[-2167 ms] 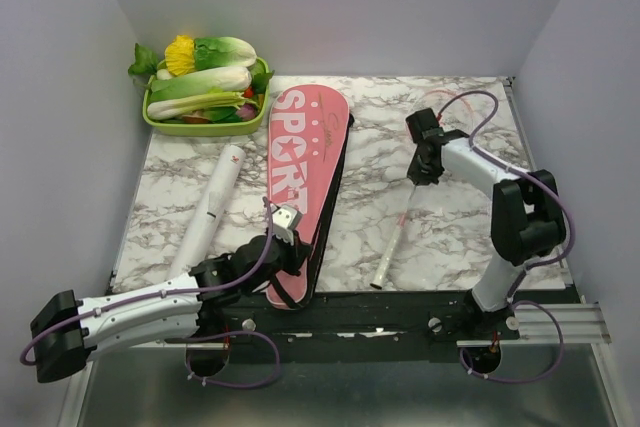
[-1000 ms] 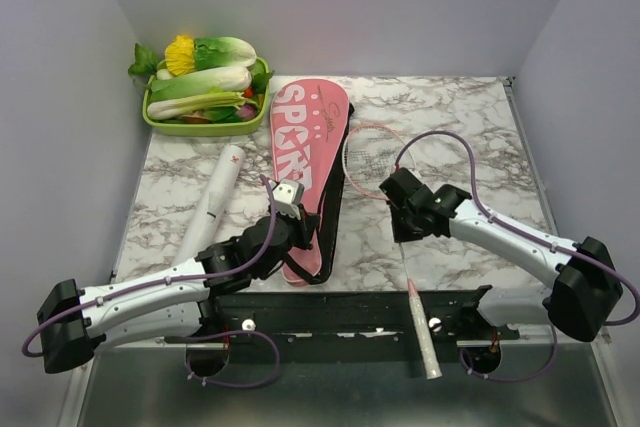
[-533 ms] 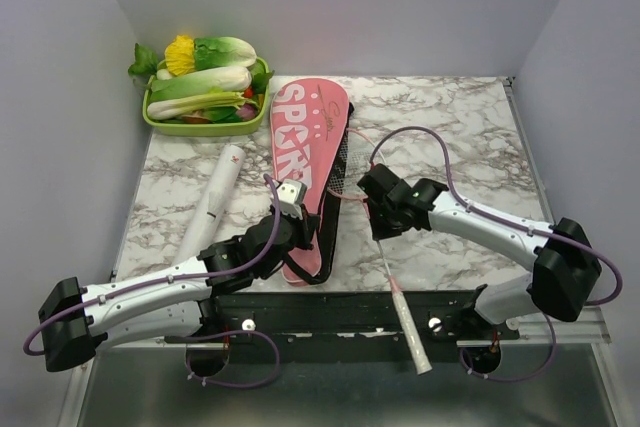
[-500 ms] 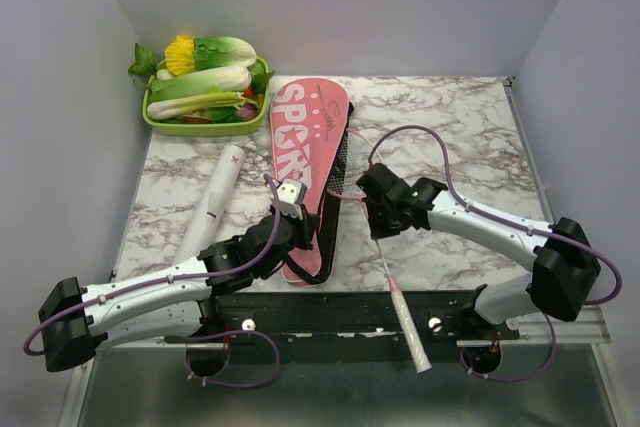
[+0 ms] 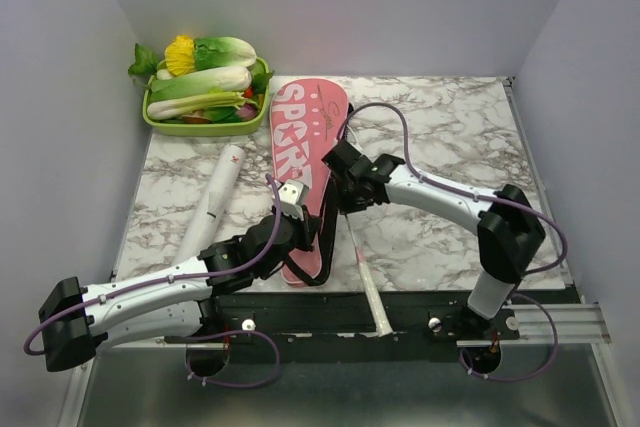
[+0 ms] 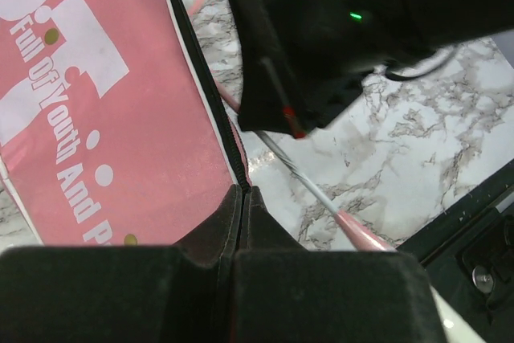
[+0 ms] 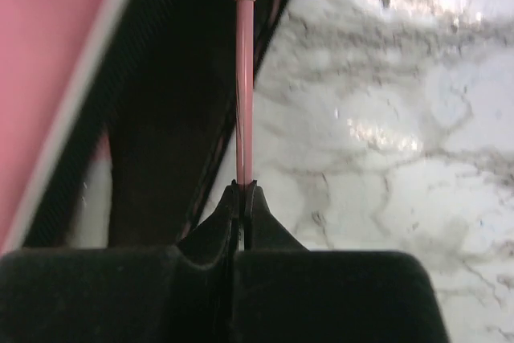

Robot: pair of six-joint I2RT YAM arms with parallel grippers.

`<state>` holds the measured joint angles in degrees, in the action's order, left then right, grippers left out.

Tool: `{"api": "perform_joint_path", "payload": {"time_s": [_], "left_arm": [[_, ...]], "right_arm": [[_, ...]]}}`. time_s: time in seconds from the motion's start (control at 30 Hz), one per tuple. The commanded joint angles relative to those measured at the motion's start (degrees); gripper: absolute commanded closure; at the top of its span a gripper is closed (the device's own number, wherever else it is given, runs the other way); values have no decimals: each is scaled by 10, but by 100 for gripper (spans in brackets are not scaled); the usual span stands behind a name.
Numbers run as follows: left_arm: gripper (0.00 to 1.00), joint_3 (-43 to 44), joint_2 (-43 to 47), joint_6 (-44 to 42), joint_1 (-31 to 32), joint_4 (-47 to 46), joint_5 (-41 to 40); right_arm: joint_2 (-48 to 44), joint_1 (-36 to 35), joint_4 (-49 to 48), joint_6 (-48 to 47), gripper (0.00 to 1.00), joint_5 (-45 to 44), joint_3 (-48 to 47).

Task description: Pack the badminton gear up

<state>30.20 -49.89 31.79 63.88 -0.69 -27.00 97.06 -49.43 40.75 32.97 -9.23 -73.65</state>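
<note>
The long pink cover (image 5: 300,137) with white "SPORT" lettering lies down the middle of the marble table. My left gripper (image 5: 303,232) is shut on the black zipper edge (image 6: 210,94) of the cover near its narrow end and holds that edge up. My right gripper (image 5: 338,187) is shut on the thin pink shaft (image 7: 244,78) of a racket, right beside the cover's open side. The racket's head is only partly inside the dark opening (image 7: 161,118). Its handle (image 5: 365,282) trails toward the table's front edge. A white tube (image 5: 212,202) lies left of the cover.
A green tray (image 5: 205,128) of leafy vegetables stands at the back left corner, close to the cover's wide end. Grey walls close in the table on both sides. The black mounting rail (image 5: 440,307) runs along the front edge under the racket's handle.
My right arm has swung left with the racket, carrying its head into the cover's open side; the handle has moved out over the front rail. The left arm has risen a little.
</note>
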Motion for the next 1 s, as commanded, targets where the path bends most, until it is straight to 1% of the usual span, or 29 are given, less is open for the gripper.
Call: {"api": "perform_joint_path", "payload": {"time_s": [0.0, 0.03, 0.13, 0.2, 0.37, 0.4, 0.5, 0.57, 0.67, 0.77, 0.8, 0.87, 0.93, 0.97], "left_arm": [[100, -4, 4, 13, 2, -28, 32], [100, -6, 5, 13, 2, -28, 34], [100, -15, 11, 21, 2, -27, 38], [100, -26, 16, 29, 2, -30, 41], [100, -46, 16, 37, 2, -40, 45], [100, -48, 15, 37, 2, -42, 47], [100, -59, 14, 42, 2, -56, 48], [100, -66, 9, 44, 2, -69, 49], [100, -69, -1, 49, 2, -80, 56], [100, -72, -13, 55, 2, -98, 68], [100, -72, -14, 56, 2, -102, 70], [100, -71, -20, 57, 2, -104, 73], [100, -71, -19, 58, 2, -103, 71], [100, -70, -18, 57, 2, -103, 71]], "right_arm": [[71, 0, -32, 0, 99, -65, -84], [100, 7, -34, 7, 99, -70, -96], [133, 22, -46, 24, 99, -86, -136], [161, 29, -56, 29, 99, -111, -161], [201, 56, -85, 25, 99, -111, -202], [211, 57, -95, 23, 98, -110, -208], [221, 58, -132, 17, 93, -96, -212], [229, 58, -160, 17, 93, -77, -204], [237, 59, -199, 25, 89, -63, -182], [253, 59, -227, 27, 82, -62, -176], [258, 60, -227, 28, 77, -62, -179], [256, 60, -229, 28, 72, -61, -177], [242, 60, -236, 30, 62, -61, -150], [221, 60, -240, 32, 57, -63, -140]]}}
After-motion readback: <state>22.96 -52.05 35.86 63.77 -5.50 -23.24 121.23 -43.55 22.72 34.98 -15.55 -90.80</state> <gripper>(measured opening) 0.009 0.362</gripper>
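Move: Ahead and to the left of the right hand, which already holds the racket by its shaft with the head partly in the bag, lies the open pink racket bag, its middle some 15 cm farther out, 11 cm left and 6 cm lower. The racket's handle trails about 25 cm back and 6 cm right; the shuttlecock tube lies 8 cm ahead and 33 cm left. From the left hand, which is pinching the bag's zip edge, the bag's middle is roughly 21 cm ahead, 3 cm left and 13 cm below. Sliding the racket head-first along the bag's open side, the right hand runs some 14 cm forward, veering about 6 cm left and sinking 4 to 5 cm, then slows as its fingers open and let go of the shaft. The left hand keeps its pinch on the zip edge and lowers it about 5 cm. ##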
